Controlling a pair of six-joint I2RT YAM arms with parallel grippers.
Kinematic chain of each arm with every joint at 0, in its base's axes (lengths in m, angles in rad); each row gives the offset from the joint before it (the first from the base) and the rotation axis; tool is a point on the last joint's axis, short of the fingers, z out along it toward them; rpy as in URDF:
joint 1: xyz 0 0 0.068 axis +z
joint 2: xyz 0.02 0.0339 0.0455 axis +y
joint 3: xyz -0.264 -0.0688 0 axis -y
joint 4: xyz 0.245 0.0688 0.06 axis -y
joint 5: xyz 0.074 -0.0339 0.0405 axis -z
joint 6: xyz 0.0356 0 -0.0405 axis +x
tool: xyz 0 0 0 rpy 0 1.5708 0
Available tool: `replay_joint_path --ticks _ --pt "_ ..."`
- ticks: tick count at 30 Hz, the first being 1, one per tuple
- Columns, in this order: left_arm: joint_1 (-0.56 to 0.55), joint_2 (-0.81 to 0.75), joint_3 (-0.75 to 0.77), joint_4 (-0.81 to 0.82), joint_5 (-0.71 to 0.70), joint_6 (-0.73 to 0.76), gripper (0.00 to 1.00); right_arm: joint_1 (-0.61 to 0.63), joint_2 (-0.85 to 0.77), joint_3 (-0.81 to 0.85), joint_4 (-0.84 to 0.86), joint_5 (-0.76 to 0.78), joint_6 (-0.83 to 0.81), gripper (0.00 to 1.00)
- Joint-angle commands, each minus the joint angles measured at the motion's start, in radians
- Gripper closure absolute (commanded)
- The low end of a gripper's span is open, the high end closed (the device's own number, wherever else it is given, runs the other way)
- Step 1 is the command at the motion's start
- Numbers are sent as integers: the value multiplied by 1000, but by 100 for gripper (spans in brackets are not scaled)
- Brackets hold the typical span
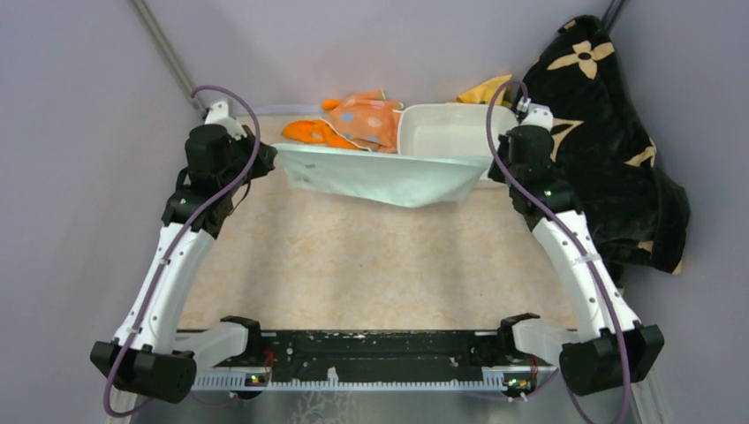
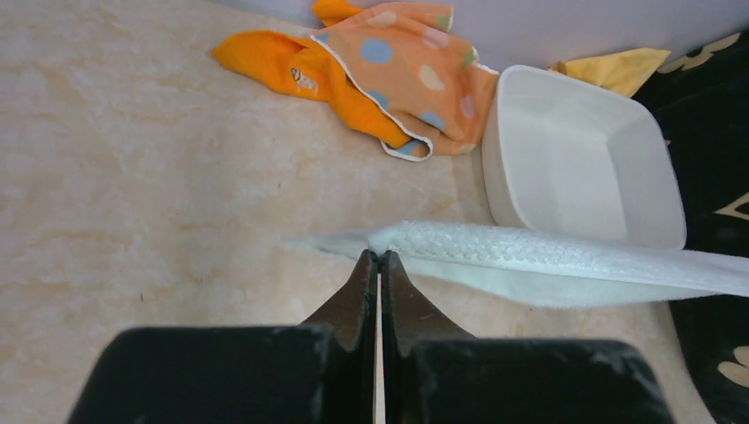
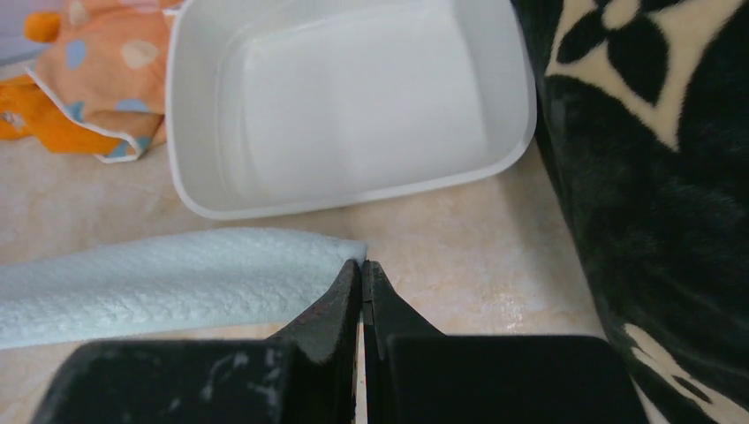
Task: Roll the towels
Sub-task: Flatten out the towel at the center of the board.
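Observation:
A pale mint green towel (image 1: 380, 175) hangs stretched above the table between my two grippers. The left gripper (image 2: 380, 256) is shut on its left corner, where the mint towel (image 2: 548, 256) runs off to the right. On the other side, my right gripper (image 3: 363, 263) is shut on the right corner of the mint towel (image 3: 168, 278). The plain orange towel (image 1: 311, 132) and the polka-dot towel (image 1: 366, 115) lie crumpled together at the back of the table, also seen from the left wrist as orange towel (image 2: 283, 66) and dotted towel (image 2: 411, 62).
A white rectangular tub (image 1: 446, 131) stands at the back right, just behind the stretched towel. A yellow cloth (image 1: 484, 91) lies behind it. The black blanket with tan flowers (image 1: 609, 150) is heaped along the table's right side.

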Motion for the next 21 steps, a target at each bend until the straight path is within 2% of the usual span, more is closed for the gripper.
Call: replay_joint_path --ticks 1,8,14,18,21 --pt "6 -95 7 -40 1 39 100 -4 -110 68 -89 24 -51 100" --pt "7 -285 -155 -129 68 -19 100 -3 -312 -28 -175 -119 -50 100" --pt "6 -452 -180 -327 141 -117 100 -5 -400 17 -431 -152 3 100" --pt "6 -469 -161 -432 164 -144 100 -4 -398 50 -542 -191 41 100" --pt "6 -418 -200 -407 210 -149 100 -4 -343 15 -536 -188 64 100"
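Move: Each hand holds one upper corner of the light green towel. The board's centre is roughly 25 cm right of the left hand, 8 cm back and 31 cm below; from the right hand it is some 29 cm left, 7 cm back and 26 cm down. The white bin's middle lies about 14 cm ahead of the right hand and 3 cm left. The orange towels are around 22 cm ahead of the left hand, 18 cm right. Both grippers keep their pinch on the towel's upper corners, holding its edge stretched between them, and sweep it back together about 14 cm, away from the white bin and the orange towels. They arc on the way: the left lifts a couple of centimetres, then sinks 5; the right rises 5 and drops back 4. Each wrist turns slightly inward. ##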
